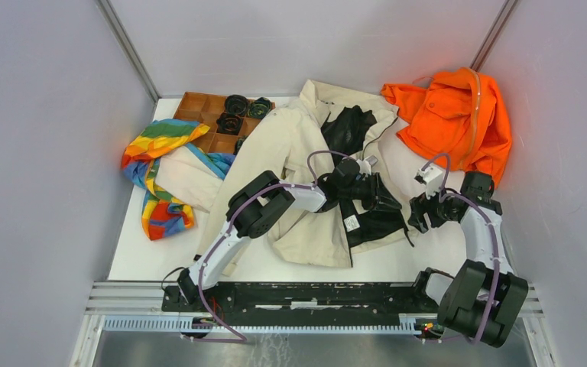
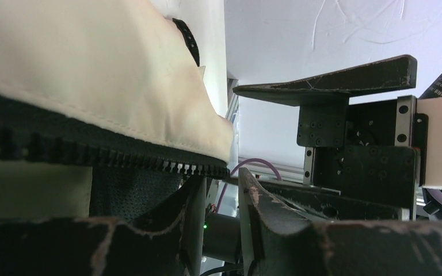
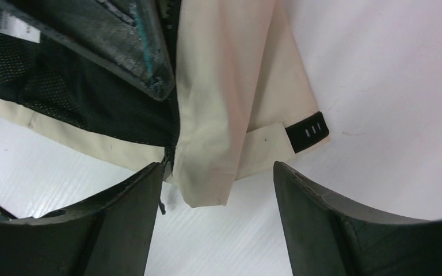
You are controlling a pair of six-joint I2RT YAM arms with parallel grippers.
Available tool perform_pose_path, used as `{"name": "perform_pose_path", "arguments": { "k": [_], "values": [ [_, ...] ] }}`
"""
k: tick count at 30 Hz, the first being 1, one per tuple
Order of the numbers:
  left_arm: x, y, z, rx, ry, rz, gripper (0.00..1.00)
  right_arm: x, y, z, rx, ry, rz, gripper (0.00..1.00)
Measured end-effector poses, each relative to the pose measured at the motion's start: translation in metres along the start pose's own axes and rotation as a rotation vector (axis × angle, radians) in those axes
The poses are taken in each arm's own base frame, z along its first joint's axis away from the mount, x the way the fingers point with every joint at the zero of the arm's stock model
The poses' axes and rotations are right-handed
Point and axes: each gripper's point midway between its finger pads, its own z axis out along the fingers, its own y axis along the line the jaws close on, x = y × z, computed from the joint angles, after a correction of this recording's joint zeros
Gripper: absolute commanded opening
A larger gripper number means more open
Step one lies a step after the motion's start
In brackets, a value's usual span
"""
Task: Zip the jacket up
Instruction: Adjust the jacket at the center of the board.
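The beige jacket (image 1: 298, 153) lies open in the middle of the table, black lining (image 1: 348, 128) facing up. My left gripper (image 1: 368, 187) is over the lining at the lower front. In the left wrist view the dark zipper teeth (image 2: 149, 162) run along the beige edge and lie over one fingertip. The left gripper (image 2: 221, 175) is narrowly open with nothing in the gap. My right gripper (image 1: 420, 216) is wide open (image 3: 218, 167) over the hem corner (image 3: 207, 172). The zipper's bottom end (image 3: 167, 158) sits by its left finger (image 3: 121, 218).
An orange garment (image 1: 451, 122) lies at the back right. A rainbow-striped cloth (image 1: 160, 168) is at the left, with a brown tray (image 1: 199, 107) of dark round parts behind it. The hem carries a black tab (image 3: 308, 131). White table (image 3: 380, 86) shows beside the hem.
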Motion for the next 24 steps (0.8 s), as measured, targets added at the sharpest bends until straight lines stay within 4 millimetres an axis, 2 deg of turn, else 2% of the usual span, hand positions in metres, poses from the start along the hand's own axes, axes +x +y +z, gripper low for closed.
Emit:
{"name": "perform_pose_path", "arguments": {
  "k": [6, 14, 24],
  "values": [
    [0.001, -0.001, 0.0, 0.003, 0.007, 0.001, 0.34, -0.001, -0.008, 0.007, 0.027, 0.006, 0.038, 0.64],
    [0.0, -0.003, 0.001, 0.005, 0.007, 0.003, 0.34, -0.003, -0.004, 0.012, 0.01, 0.011, 0.035, 0.6],
    [-0.001, -0.005, 0.002, 0.009, 0.007, 0.005, 0.35, 0.005, -0.007, 0.017, 0.015, 0.056, 0.05, 0.34]
  ]
}}
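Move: The cream jacket's free lower front corner, with the zipper end, lies just below the right fingertips, about 1 cm ahead, 1 cm to the left and 2 cm down. The sleeve cuff with its black tab is some 7 cm farther ahead of that corner and 3 cm to its right; the white label sits about 19 cm left of the hand, level with it. From the left hand the corner is roughly 6 cm right, 4 cm back and 3 cm down. The jacket's lower front corner is taken between the right hand's fingers: they slide about 1 cm forward, then sink some 1.5 cm over it, pointing forward, left and steeply down with hardly any turn. Meanwhile they close from wide open to about half that gap, one finger on the zipper side and one on the sleeve side, not yet shut. ##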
